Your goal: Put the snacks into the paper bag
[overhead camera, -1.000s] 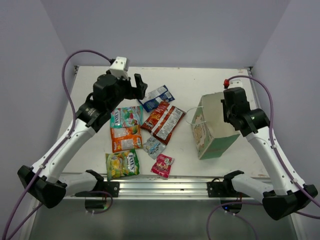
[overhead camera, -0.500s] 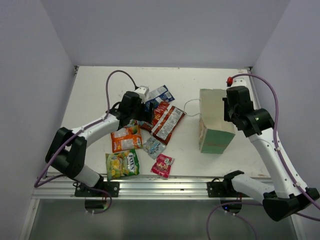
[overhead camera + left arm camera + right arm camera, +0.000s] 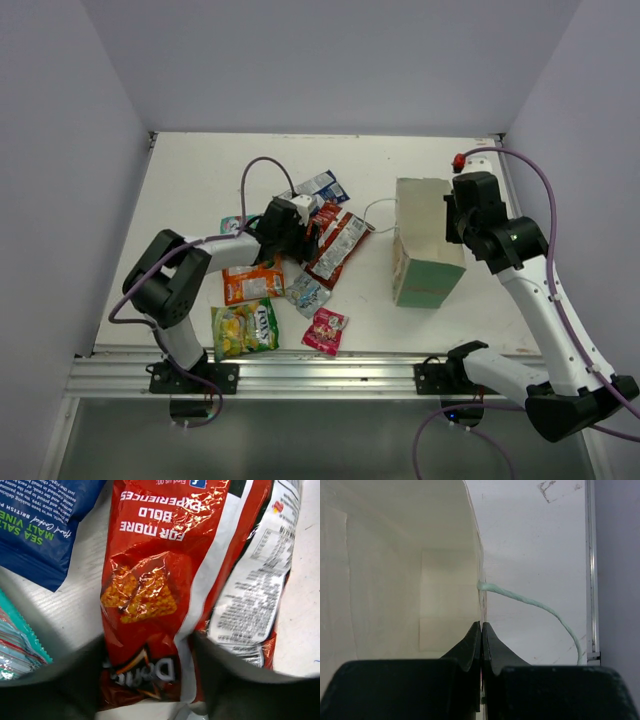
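The snacks lie in a loose cluster left of centre: a blue packet (image 3: 318, 186), a red one (image 3: 340, 245), an orange one (image 3: 252, 282), a silvery one (image 3: 305, 292), a yellow-green one (image 3: 244, 328) and a pink one (image 3: 325, 331). My left gripper (image 3: 308, 222) is down on the table, open, its fingers astride the end of a red packet (image 3: 150, 580), one on each side. The paper bag (image 3: 425, 240) stands at the right, tan above and green below. My right gripper (image 3: 481, 625) is shut on the rim of its right wall, with the pale inside (image 3: 395, 570) in view.
A white string handle (image 3: 540, 607) loops out from the bag's rim over the table. The red packet between my left fingers lies back side up. A blue packet (image 3: 45, 525) and a teal one (image 3: 15, 650) lie to its left. A red cap (image 3: 454, 162) sits at the far right.
My left arm has dropped down and moved right onto the red packet, and its jaws have narrowed a little. The right gripper has raised the bag from a lean to upright.
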Tool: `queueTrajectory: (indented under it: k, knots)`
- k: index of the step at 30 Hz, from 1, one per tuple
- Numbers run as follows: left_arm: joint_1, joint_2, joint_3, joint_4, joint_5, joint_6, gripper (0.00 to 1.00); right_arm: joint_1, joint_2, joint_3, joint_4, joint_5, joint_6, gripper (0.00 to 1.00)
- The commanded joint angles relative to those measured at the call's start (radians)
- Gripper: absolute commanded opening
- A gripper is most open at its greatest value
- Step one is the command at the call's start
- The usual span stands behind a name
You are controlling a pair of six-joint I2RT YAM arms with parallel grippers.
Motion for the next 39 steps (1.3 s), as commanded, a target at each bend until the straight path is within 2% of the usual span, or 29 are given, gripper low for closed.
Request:
queueTrajectory:
  k: [1,2,3,4,7,8,11,14,17,18,21,25,33,39]
  knots:
    - [-0.010,0.034,0.022,0.044,0.022,0.036,0.58,-0.004,0.007,0.038,0.021,-0.018,0.016,0.00]
    - [-0.010,0.025,0.023,0.031,0.004,0.035,0.35,-0.004,0.007,0.035,0.021,-0.015,0.016,0.00]
    - [-0.012,0.016,0.031,0.022,-0.008,0.033,0.21,-0.004,0.009,0.030,0.021,-0.016,0.018,0.00]
    - [-0.010,0.006,0.040,0.005,-0.030,0.030,0.00,-0.004,0.006,0.029,0.021,-0.018,0.024,0.00]
    - [-0.014,-0.056,0.077,-0.058,-0.108,0.029,0.00,-0.004,0.003,0.004,0.030,-0.024,0.033,0.00]
    - [-0.017,-0.116,0.088,-0.131,-0.189,0.026,0.00,-0.004,0.003,0.000,0.035,-0.026,0.036,0.00]
    - [-0.024,-0.281,0.141,-0.186,-0.278,0.001,0.00,-0.004,0.001,-0.013,0.035,-0.029,0.041,0.00]
    - [-0.027,-0.389,0.273,-0.261,-0.275,-0.031,0.00,-0.004,-0.006,-0.019,0.030,-0.026,0.042,0.00]
    - [-0.038,-0.423,0.437,-0.311,-0.213,-0.059,0.00,-0.004,-0.011,-0.026,0.029,-0.026,0.044,0.00]
    - [-0.052,-0.425,0.507,-0.318,-0.199,-0.072,0.00,-0.004,-0.013,-0.028,0.027,-0.027,0.045,0.00]
    - [-0.099,-0.431,0.595,-0.320,-0.162,-0.102,0.00,-0.004,-0.017,-0.033,0.024,-0.029,0.045,0.00]
    - [-0.148,-0.426,0.602,-0.221,-0.044,-0.164,0.00,-0.004,-0.023,-0.040,0.026,-0.030,0.053,0.00]
    - [-0.343,-0.307,0.651,-0.128,-0.054,-0.178,0.00,-0.004,-0.045,-0.043,0.015,-0.032,0.061,0.00]
    - [-0.403,-0.247,0.694,-0.095,-0.033,-0.181,0.00,-0.004,-0.071,-0.054,0.004,-0.032,0.071,0.00]
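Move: The red Doritos bag lies right under the left hand's open fingers, near its near-left end; its middle is about 2 cm ahead, 5 cm right and 1 cm down. The blue bag lies some 13 cm ahead, 1 cm right, the grey packet 10 cm back, straight in line. The paper bag's mouth is roughly 24 cm right, 6 cm back and 22 cm up. From the right hand, on the paper bag's right rim, the Doritos lie about 24 cm left, 8 cm ahead, 25 cm down. The red Doritos bag is pinched near its near-left end as the left fingers close, then lifted almost straight up some 40 cm. The left hand next swings right and somewhat back, sinking about 9 cm towards the paper bag's mouth, its wrist turned about 40 degrees so the fingers point right, nearly level. The right hand keeps its pinch on the paper bag's right rim. ##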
